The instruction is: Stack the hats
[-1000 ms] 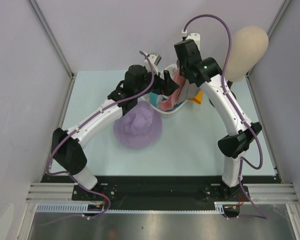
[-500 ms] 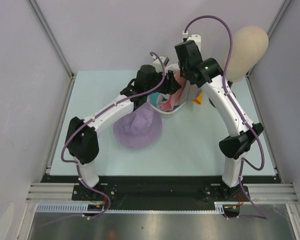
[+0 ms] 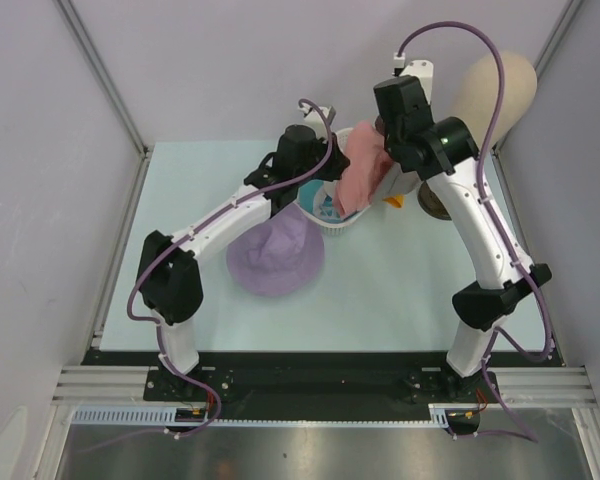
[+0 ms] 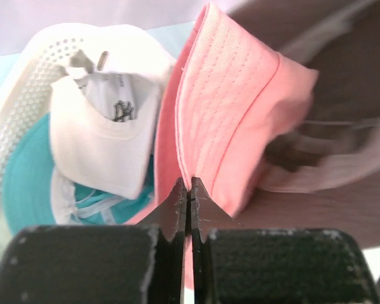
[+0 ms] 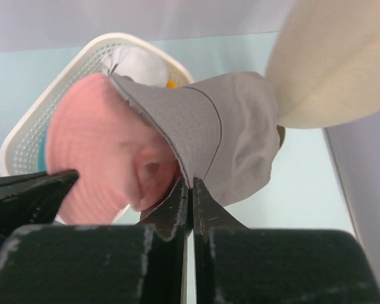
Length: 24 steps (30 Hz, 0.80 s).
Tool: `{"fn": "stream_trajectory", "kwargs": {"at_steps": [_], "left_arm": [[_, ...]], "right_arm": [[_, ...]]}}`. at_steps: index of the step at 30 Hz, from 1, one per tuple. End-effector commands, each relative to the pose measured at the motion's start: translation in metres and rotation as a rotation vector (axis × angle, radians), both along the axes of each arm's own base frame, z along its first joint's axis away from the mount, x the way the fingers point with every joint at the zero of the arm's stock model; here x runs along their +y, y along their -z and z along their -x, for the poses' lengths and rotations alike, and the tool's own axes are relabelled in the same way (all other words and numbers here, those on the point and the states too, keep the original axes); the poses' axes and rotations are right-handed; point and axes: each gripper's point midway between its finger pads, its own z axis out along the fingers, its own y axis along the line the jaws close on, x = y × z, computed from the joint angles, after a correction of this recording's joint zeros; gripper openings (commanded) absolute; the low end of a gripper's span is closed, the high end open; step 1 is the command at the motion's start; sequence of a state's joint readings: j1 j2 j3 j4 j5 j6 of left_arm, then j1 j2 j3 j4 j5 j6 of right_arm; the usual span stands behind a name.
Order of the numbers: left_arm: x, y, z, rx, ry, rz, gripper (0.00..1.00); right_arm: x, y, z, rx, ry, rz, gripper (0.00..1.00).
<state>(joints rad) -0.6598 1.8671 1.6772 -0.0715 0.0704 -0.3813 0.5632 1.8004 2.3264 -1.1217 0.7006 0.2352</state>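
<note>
A pink hat (image 3: 360, 175) hangs above the white basket (image 3: 325, 222). My left gripper (image 4: 189, 183) is shut on the brim of the pink hat (image 4: 234, 107). My right gripper (image 5: 190, 183) is shut on the brim of a grey-brown hat (image 5: 221, 139), with the pink hat (image 5: 101, 152) beside it. A lavender hat (image 3: 276, 255) lies flat on the table near the basket. A teal hat (image 4: 25, 183) lies in the basket under a white cap (image 4: 101, 145). A bit of an orange hat (image 3: 393, 200) shows beside the right arm.
The beige mannequin head (image 3: 495, 90) stands at the back right corner, close behind the right arm. Grey walls close in the left, back and right sides. The left arm reaches over the lavender hat toward the basket rim (image 4: 19, 95).
My left gripper moved in to the basket and shut on the pink hat's brim. The right arm rose and shifted right, lifting the grey-brown hat higher.
</note>
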Motion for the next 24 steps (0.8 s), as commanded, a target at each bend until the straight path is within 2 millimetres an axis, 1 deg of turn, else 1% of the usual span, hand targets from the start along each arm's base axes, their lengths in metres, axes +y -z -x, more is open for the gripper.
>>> {"fn": "stream_trajectory", "kwargs": {"at_steps": [1, 5, 8, 12, 15, 17, 19, 20, 22, 24], "left_arm": [[0.011, -0.028, -0.010, -0.063, -0.062, -0.004, 0.00], [0.021, -0.024, -0.019, -0.050, -0.128, -0.031, 0.00], [0.030, -0.021, -0.025, -0.032, -0.169, -0.044, 0.00], [0.039, -0.009, -0.031, 0.005, -0.206, -0.066, 0.00], [0.035, -0.004, -0.033, 0.013, -0.176, -0.059, 0.00], [0.027, -0.002, -0.031, 0.012, -0.132, -0.052, 0.00], [0.025, 0.003, -0.031, 0.027, -0.127, -0.050, 0.00], [0.027, 0.013, -0.033, 0.048, -0.140, -0.070, 0.00], [0.031, 0.019, -0.036, 0.078, -0.158, -0.092, 0.00], [0.033, 0.033, -0.042, 0.110, -0.173, -0.108, 0.00]], "right_arm": [[-0.033, -0.045, 0.023, -0.108, 0.071, -0.006, 0.00], [-0.041, -0.048, 0.031, -0.113, 0.090, 0.008, 0.00], [-0.047, -0.055, 0.038, -0.125, 0.101, -0.001, 0.00], [-0.054, -0.063, 0.052, -0.140, 0.105, -0.028, 0.00], [-0.055, -0.063, 0.057, -0.141, 0.104, -0.036, 0.00], [-0.052, -0.068, 0.063, -0.155, 0.088, -0.045, 0.00], [-0.047, -0.075, 0.070, -0.175, 0.071, -0.053, 0.00], [-0.051, -0.080, 0.074, -0.190, 0.088, -0.041, 0.00], [-0.051, -0.086, 0.081, -0.204, 0.088, -0.029, 0.01], [-0.056, -0.090, 0.086, -0.216, 0.105, -0.023, 0.00]]}}
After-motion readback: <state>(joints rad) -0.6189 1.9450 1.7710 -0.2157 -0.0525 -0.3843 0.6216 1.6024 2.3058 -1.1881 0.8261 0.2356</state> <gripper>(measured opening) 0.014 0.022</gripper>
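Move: The right hand holds the grey hat; the purple hat it must join lies about 22 cm left, 13 cm back and 27 cm below. The pink hat hangs about 4 cm left, 1 cm ahead, 10 cm lower; the foam head's base is 21 cm right, 9 cm ahead, 38 cm down. From the left hand, pinching pink, the basket's middle is roughly 8 cm ahead, 2 cm right, 22 cm below; the purple hat 16 cm back, 13 cm left. Right hand draws grey hat about 10 cm back, up and right from pink; left eases pink forward, left, down. ##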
